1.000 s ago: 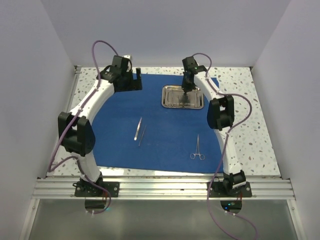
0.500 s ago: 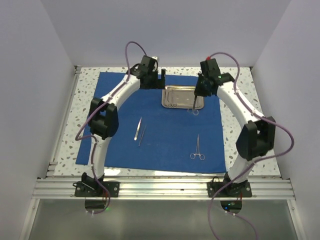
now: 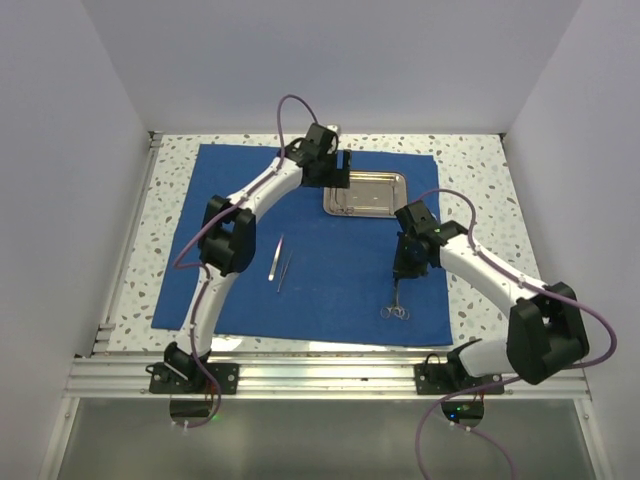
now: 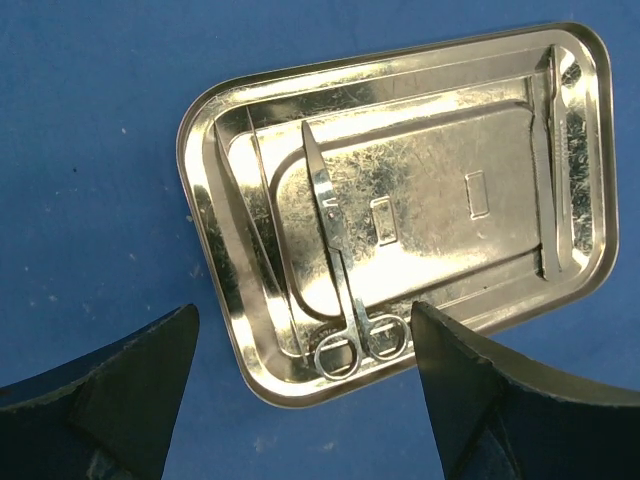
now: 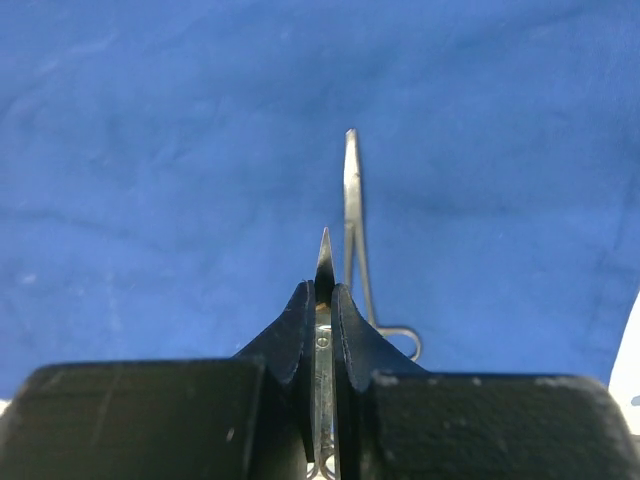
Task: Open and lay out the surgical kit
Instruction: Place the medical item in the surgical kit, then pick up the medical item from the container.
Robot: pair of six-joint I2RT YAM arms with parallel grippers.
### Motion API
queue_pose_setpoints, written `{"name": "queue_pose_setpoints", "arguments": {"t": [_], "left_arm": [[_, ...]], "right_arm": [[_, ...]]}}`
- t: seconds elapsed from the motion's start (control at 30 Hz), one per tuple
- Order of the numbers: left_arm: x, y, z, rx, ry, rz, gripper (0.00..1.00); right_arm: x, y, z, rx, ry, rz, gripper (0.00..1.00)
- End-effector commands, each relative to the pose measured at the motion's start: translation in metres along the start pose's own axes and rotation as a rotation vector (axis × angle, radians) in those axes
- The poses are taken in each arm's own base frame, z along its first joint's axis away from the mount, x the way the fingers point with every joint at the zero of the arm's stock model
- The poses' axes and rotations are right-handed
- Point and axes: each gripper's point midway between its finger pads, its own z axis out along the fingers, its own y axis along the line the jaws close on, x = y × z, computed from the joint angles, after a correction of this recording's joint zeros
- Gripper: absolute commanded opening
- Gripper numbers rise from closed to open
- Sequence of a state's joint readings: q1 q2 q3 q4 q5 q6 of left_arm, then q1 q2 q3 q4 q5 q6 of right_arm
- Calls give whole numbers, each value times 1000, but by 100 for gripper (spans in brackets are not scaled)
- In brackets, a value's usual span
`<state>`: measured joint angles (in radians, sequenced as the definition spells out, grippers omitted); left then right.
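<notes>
The royal-blue cloth lies spread flat on the table. On its far part stands the steel tray, which holds ring-handled scissors and slim instruments along both short sides. My left gripper hovers open over the tray's near-left end, its fingers on either side of the ring handles without touching them. My right gripper is shut on a slim pointed silver instrument, just above the ring-handled forceps lying on the cloth. Tweezers lie mid-cloth.
Speckled tabletop shows around the cloth. White walls close in the left, right and back. An aluminium rail carrying both arm bases runs along the near edge.
My right arm lifted an instrument out of the tray and carried it toward me, to above the forceps. My left arm swung right from the far left corner to the tray.
</notes>
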<state>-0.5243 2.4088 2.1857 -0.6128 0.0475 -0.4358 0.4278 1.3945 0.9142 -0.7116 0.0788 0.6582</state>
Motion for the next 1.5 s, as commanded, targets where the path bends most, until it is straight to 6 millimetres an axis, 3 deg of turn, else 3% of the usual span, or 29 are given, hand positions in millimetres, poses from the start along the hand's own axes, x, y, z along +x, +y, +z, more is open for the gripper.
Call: {"name": "queue_pose_setpoints", "arguments": {"t": [0.0,0.03,0.1,0.13,0.2,0.4,0.67,0.83,1.03,1.23,1.33,1.4,1.47], "left_arm": [[-20,-15,5,49,-67,-10,90],[-18,-15,7,47,-65,-9,89],[-14,-13,14,44,-57,-14,86],[-13,-13,16,45,-59,-15,85],[-8,-12,23,42,-50,-17,77],[-5,-10,30,21,-54,-11,59],[11,1,41,-31,-28,11,50],[24,25,48,-167,-10,30,45],[48,38,66,-214,55,43,39],[86,55,81,-274,156,50,31],[103,62,86,-291,199,50,21],[109,62,88,-278,217,50,1],[111,60,89,-263,224,52,0]], "right_arm": [[4,10,-13,-50,-24,13,0],[7,10,-15,-40,-19,-2,0],[11,5,-26,-14,-3,-36,39],[10,3,-30,-4,-10,-45,74],[3,-2,-48,9,-45,-63,84],[-9,-8,-70,48,-78,-103,85],[-21,4,-77,29,-90,-105,84],[-30,6,-80,35,-104,-116,84],[-33,8,-80,28,-104,-110,84],[-38,5,-80,31,-101,-95,83],[-42,5,-80,32,-103,-94,83],[-43,6,-81,30,-103,-91,83],[-43,7,-80,27,-101,-89,83]]}}
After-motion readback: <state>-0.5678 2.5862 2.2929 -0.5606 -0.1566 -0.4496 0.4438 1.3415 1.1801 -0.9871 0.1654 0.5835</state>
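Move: Under the open left hand, the tray's tweezers have their middle about 3 cm ahead, 1 cm to the right and 6 cm below. The scissors still in the tray lie some 4 cm right of the tweezers and 1 cm nearer; the tray's middle is 7 cm right of them. The right hand holds another pair of scissors low over the hemostat on the blue drape, whose middle is about 2 cm ahead, 1 cm right and 4 cm below. Down about 6 cm into the tray's left end, then also forward 2–3 cm, goes the left hand, turning some 10 degrees as its wide fingers gradually shut and pinch the tweezers near the middle. Meanwhile the right hand opens wide to let go of its scissors, easing back a couple of centimetres, then comes forward again and rises about 8 cm clear. ##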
